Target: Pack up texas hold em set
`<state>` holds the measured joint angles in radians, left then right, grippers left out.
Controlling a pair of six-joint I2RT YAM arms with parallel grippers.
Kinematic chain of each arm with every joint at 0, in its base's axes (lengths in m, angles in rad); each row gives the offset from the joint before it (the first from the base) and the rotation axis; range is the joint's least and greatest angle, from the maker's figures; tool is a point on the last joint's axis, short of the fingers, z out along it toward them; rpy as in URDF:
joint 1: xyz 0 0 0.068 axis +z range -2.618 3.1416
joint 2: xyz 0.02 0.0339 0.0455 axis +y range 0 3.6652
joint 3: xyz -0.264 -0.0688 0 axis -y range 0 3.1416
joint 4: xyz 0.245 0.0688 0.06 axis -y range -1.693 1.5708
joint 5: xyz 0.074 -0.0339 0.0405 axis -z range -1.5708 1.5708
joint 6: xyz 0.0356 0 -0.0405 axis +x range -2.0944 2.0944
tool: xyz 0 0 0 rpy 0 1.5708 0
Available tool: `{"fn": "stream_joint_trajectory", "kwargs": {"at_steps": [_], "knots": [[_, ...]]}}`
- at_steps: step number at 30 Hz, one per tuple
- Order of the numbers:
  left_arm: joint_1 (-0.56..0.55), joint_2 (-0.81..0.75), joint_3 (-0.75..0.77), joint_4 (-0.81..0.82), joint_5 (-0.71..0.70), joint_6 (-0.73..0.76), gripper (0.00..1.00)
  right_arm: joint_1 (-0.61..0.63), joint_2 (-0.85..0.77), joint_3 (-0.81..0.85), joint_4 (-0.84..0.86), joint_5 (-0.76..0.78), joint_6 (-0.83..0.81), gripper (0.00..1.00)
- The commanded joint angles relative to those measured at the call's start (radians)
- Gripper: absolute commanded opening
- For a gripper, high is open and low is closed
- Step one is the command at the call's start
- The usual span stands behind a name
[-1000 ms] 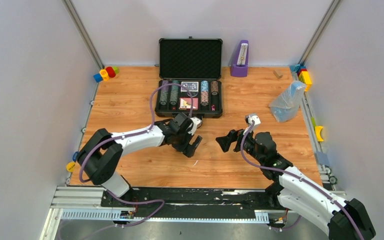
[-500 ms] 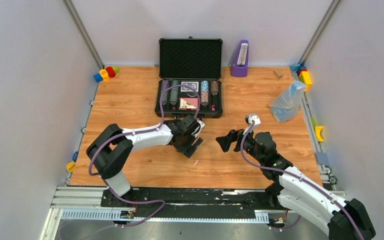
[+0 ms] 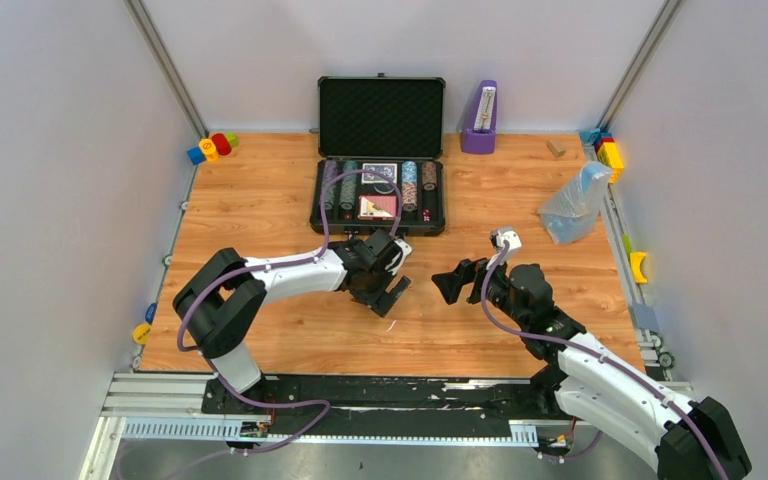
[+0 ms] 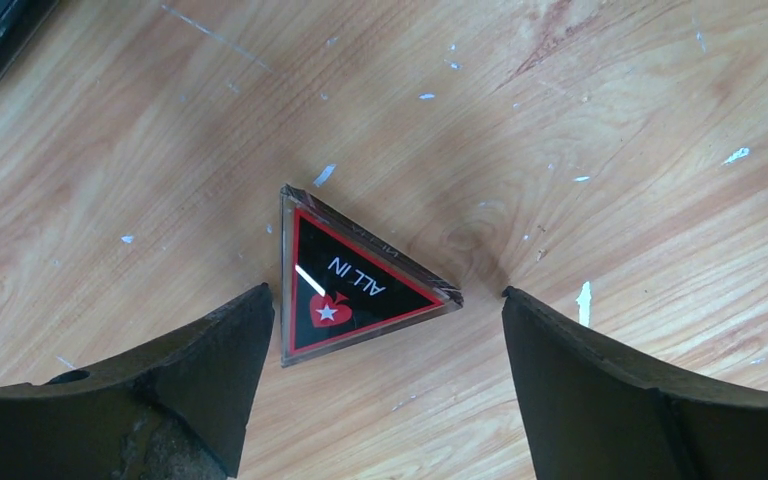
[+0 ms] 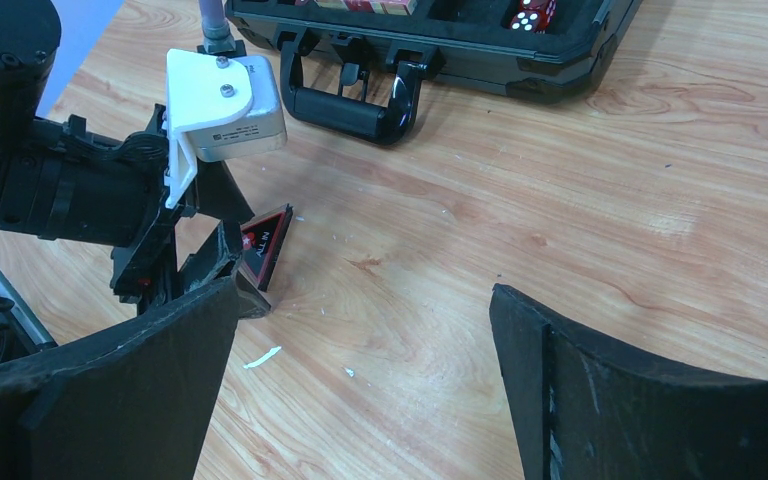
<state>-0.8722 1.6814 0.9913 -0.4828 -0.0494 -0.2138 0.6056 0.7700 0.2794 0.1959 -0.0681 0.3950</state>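
Note:
The black briefcase (image 3: 316, 210) lies open at the back middle, its foam-lined lid (image 3: 381, 117) upright. Inside are rows of poker chips (image 3: 409, 187), a blue deck (image 3: 380, 172) and a red deck (image 3: 377, 207). A black and red triangular "ALL IN" token (image 4: 355, 290) lies flat on the wood. My left gripper (image 4: 384, 292) is open, and the token lies just ahead of its fingers, closest to the left one. The token (image 5: 265, 240) and the case handle (image 5: 360, 95) show in the right wrist view. My right gripper (image 5: 365, 295) is open and empty, to the right of the token.
A purple metronome (image 3: 479, 118) stands right of the case. A clear plastic bag (image 3: 573, 203) lies at the right. Coloured blocks sit at the back left (image 3: 210, 147) and back right (image 3: 608, 150). Red dice (image 5: 530, 15) are in the case.
My left arm has swung its elbow in and turned the open gripper slightly over the token. The right arm has not moved.

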Motion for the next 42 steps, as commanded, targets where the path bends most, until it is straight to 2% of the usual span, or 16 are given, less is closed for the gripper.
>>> {"fn": "stream_joint_trajectory", "kwargs": {"at_steps": [1, 5, 11, 18, 25, 31, 42], "knots": [[-0.008, 0.013, 0.023, 0.021, 0.002, 0.002, 0.88, 0.005, 0.0, 0.012, 0.02, 0.01, 0.0, 0.99], [-0.008, 0.023, 0.026, 0.011, -0.026, -0.003, 0.78, 0.005, 0.0, 0.012, 0.02, 0.009, -0.001, 0.99], [-0.009, 0.029, 0.027, -0.007, -0.059, -0.006, 0.73, 0.005, 0.001, 0.012, 0.023, 0.008, -0.001, 0.99], [-0.009, -0.021, 0.037, 0.011, -0.063, -0.028, 0.54, 0.005, 0.0, 0.012, 0.024, 0.008, -0.001, 0.99], [0.008, -0.097, 0.092, -0.009, -0.106, -0.026, 0.5, 0.005, 0.001, 0.012, 0.023, 0.01, -0.001, 0.99], [0.104, -0.066, 0.23, -0.036, -0.12, -0.04, 0.48, 0.005, 0.0, 0.013, 0.023, 0.012, -0.001, 0.99], [0.27, 0.195, 0.614, -0.044, -0.174, 0.025, 0.47, 0.005, -0.017, 0.012, 0.01, 0.034, -0.011, 0.99]]}}
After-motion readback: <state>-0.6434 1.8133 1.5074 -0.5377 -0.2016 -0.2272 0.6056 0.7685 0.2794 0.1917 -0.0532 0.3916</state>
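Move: The ALL IN triangle lies flat on the table right between my left hand's open fingers, within a centimetre of centre and about 1 cm below. From that hand the poker case's handle is some 12 cm straight ahead, the case's middle about 26 cm straight ahead, and the red card pack in it roughly 24 cm ahead and 1 cm left. From my idle right hand the triangle is about 14 cm left, 3 cm ahead and 12 cm down. I close my left fingers by about a quarter of their range until they pinch the ALL IN triangle between its flat side and opposite corner, hand almost still. Keeping that grip, I lift about 12 cm while swinging forward some 18 cm, over the handle towards the red card pack, the fingertips tilting forward and the hand turning about 20 degrees counter-clockwise. ##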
